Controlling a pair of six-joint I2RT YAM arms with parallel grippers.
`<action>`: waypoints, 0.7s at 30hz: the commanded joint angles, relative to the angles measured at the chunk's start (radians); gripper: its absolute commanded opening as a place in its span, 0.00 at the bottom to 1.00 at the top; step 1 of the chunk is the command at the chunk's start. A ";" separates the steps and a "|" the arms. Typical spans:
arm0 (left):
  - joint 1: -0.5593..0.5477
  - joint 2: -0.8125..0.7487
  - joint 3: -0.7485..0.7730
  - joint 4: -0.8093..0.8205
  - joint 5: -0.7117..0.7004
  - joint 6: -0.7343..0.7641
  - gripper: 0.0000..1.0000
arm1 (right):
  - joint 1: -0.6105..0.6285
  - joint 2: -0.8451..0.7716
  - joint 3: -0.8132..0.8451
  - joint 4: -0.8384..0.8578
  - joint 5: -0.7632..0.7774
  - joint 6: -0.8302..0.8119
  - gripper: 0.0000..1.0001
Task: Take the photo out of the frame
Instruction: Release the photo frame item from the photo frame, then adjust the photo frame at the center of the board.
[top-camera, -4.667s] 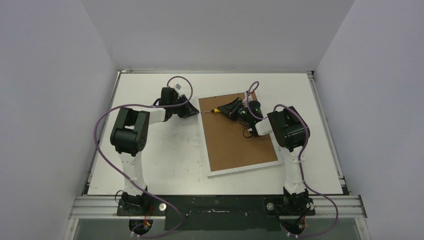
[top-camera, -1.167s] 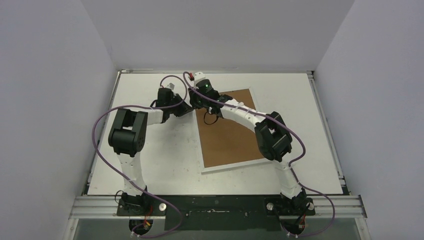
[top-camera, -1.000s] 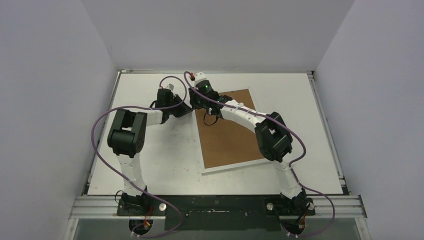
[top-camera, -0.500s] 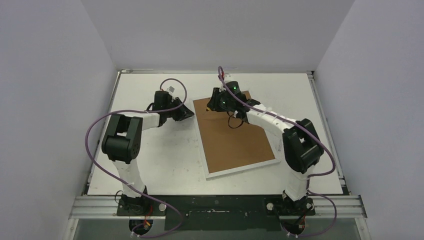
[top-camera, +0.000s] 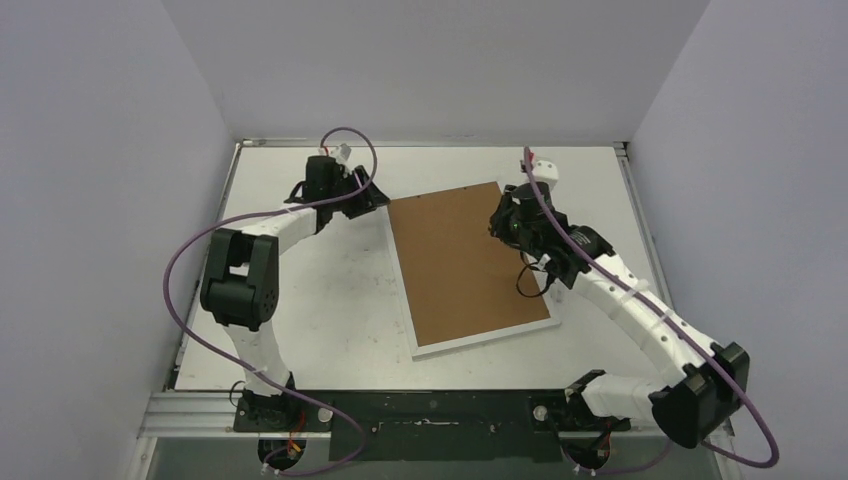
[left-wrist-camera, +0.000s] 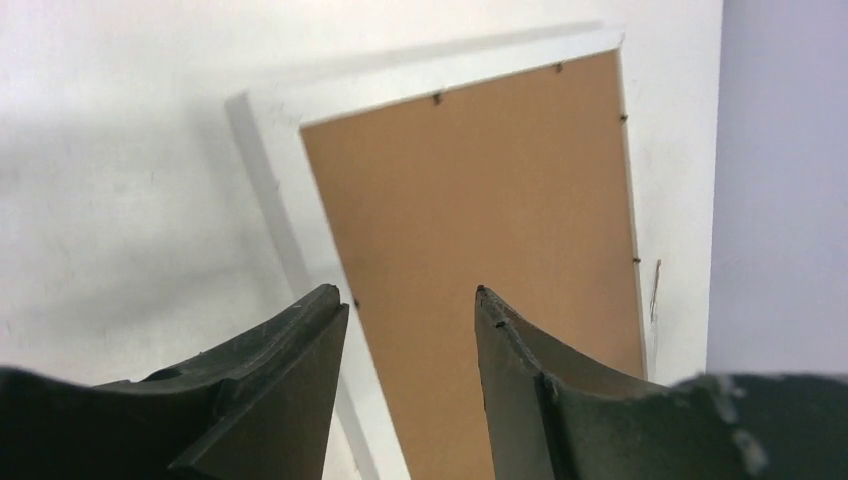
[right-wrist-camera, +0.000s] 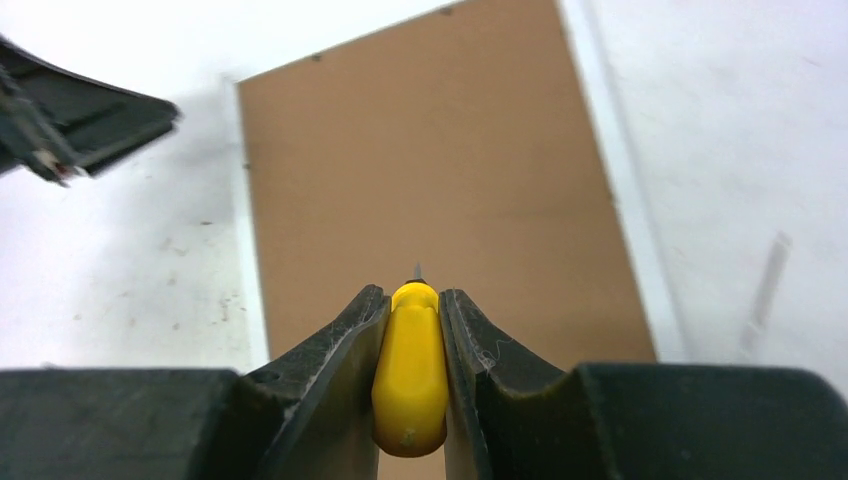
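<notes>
The frame (top-camera: 470, 265) lies back-up on the table, its brown backing panel (left-wrist-camera: 480, 190) edged by a white border (left-wrist-camera: 268, 170). The photo is hidden under that panel. My left gripper (top-camera: 374, 198) hovers just off the frame's far-left corner, open with nothing between its fingers (left-wrist-camera: 408, 300). My right gripper (top-camera: 503, 222) hangs above the frame's far-right part, shut on a yellow-handled screwdriver (right-wrist-camera: 410, 370) whose thin metal tip points out over the backing (right-wrist-camera: 430, 170). The left gripper's fingers (right-wrist-camera: 85, 122) show at the upper left of the right wrist view.
The white table (top-camera: 300, 300) is walled in on the left, far and right sides. A metal rail (top-camera: 430, 408) with both arm bases runs along the near edge. Purple cables loop off both arms, one (top-camera: 185, 290) swinging left of the left arm.
My right arm swung with the screwdriver from the frame's far-left corner to its far-right side. The frame turned slightly. My left gripper opened and drew back toward the far edge.
</notes>
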 joint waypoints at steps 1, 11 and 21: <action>-0.004 0.073 0.161 -0.022 0.005 0.079 0.49 | -0.006 -0.152 -0.012 -0.339 0.279 0.168 0.05; -0.011 0.285 0.424 -0.134 0.016 0.145 0.70 | -0.010 -0.195 -0.020 -0.848 0.437 0.571 0.05; -0.007 0.404 0.584 -0.163 0.044 0.148 0.70 | -0.006 -0.238 -0.156 -0.898 0.355 0.639 0.05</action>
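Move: The frame's far-left corner lies about 8 cm ahead of the left hand, 1 cm to its right and some 8 cm below; the middle of the frame is roughly 11 cm back and 18 cm right. For the right hand, holding the yellow screwdriver, the frame's near-right corner is about 6 cm back, 16 cm right and 21 cm below, with the clear tube some 7 cm farther out from that corner. Back and to its right, some 15 cm each way, the right hand swings off the brown backing towards the frame's near-right corner, sinking about 9 cm overall after a slight rise, turning clockwise and tipping its fingers down while keeping the screwdriver pinched. Meanwhile the left hand goes forward about 8 cm to the far-left corner, first up, then down past its starting height, opening its fingers wider. ##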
